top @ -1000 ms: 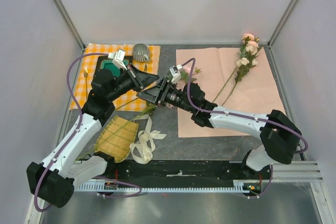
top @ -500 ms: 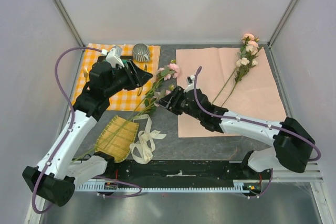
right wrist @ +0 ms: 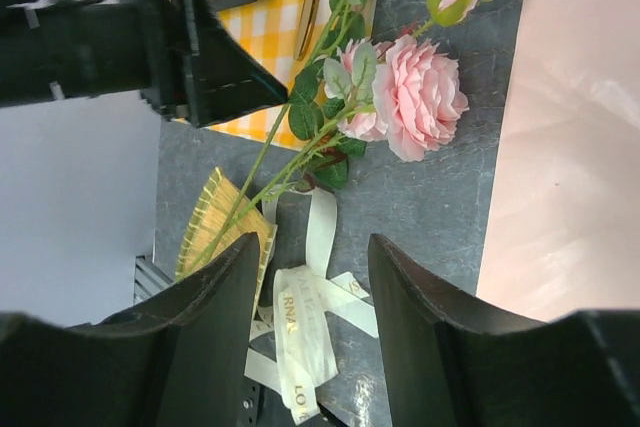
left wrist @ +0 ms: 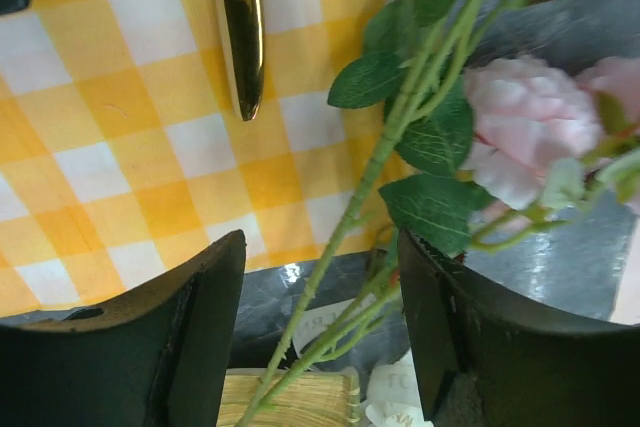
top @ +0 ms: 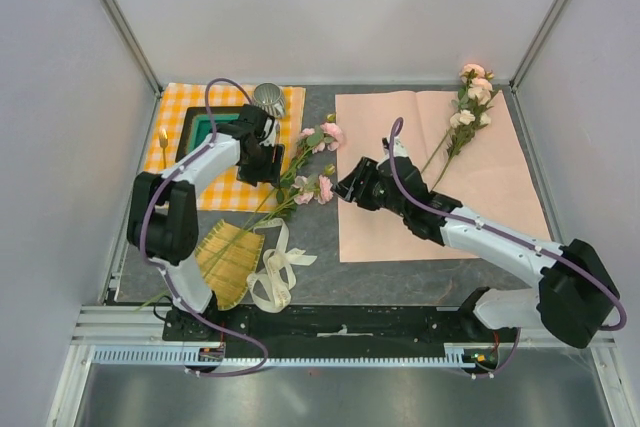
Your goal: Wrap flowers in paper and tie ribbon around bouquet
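Observation:
One spray of pink flowers [top: 318, 137] lies on the dark table, its long green stems running down-left onto the bamboo mat. My left gripper [top: 268, 159] is open and low over these stems [left wrist: 345, 212], which pass loosely between its fingers [left wrist: 205, 322]. A second spray of flowers [top: 470, 107] rests on the far corner of the pink paper [top: 470, 207]. My right gripper [top: 352, 185] hangs open and holds nothing, over the paper's left edge. Its wrist view looks down on the blooms [right wrist: 415, 97] and the cream ribbon [right wrist: 295, 332]. That ribbon [top: 275, 272] lies looped by the mat.
An orange-checked cloth [top: 225, 192] at back left carries a green tray [top: 205, 127], a metal cup [top: 268, 97] and a gold spoon [left wrist: 240, 27]. The bamboo mat [top: 228, 262] lies at front left. Enclosure walls stand close on three sides.
My left gripper has opened, let go of the flower stems and dropped low by the cloth. The spray now lies on the table. My right gripper has drawn back to the right.

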Available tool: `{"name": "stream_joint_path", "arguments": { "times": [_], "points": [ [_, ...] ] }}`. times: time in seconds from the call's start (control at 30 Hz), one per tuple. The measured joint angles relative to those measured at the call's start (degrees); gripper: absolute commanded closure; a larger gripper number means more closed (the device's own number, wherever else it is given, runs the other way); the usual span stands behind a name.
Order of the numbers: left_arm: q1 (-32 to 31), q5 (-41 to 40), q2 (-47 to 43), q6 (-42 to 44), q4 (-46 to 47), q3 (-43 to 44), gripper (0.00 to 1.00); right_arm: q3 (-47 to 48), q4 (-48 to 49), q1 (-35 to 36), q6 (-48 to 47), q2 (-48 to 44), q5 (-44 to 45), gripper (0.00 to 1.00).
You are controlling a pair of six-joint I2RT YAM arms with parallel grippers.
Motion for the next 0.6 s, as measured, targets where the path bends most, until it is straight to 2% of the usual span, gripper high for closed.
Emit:
{"name": "stream_joint_path", "arguments": {
  "times": [0.07, 0.1, 0.37, 0.6],
  "points": [
    [0.11, -0.37, 3.19, 1.22, -1.14, 0.39, 0.34, 0.00, -0.79, -0.31, -1.03, -0.94, -1.01, 0.44],
    [0.13, -0.48, 3.93, 1.81, -1.79, 0.68, 0.38, 0.00, -1.07, -0.44, -1.49, -1.55, -1.49, 0.44],
    [0.13, -0.24, 4.72, 3.54, -1.64, 1.18, 0.50, -0.24, -1.29, -2.01, -3.30, -3.50, -3.85, 0.44],
    [0.13, 0.70, 6.93, 3.80, -1.29, 1.18, 0.50, -0.24, -1.36, -2.54, -4.09, -3.48, -4.92, 0.44]
  ]
}}
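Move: The left hand hovers over the thick flower stem near the close edge of the checked cloth; the stem lies about 6 cm below, 1 cm ahead and 1 cm to its right. The near pink blooms are roughly 3 cm ahead and 9 cm right of the hand, the gold knife about 15 cm ahead and 1 cm left, the woven basket some 16 cm back and 10 cm left. From the right hand that stem lies about 8 cm ahead, 16 cm left and 15 cm below. The left hand, fingers pointing mostly down, sinks about 4 cm onto the flower stem, the first half of it at once, then a short halt and a slow settling, while its fingers draw in from wide to about half open with the stem between their tips, not yet pinched. The right hand backs off under 2 cm, up and to its right, its fingers still about half open and empty. ##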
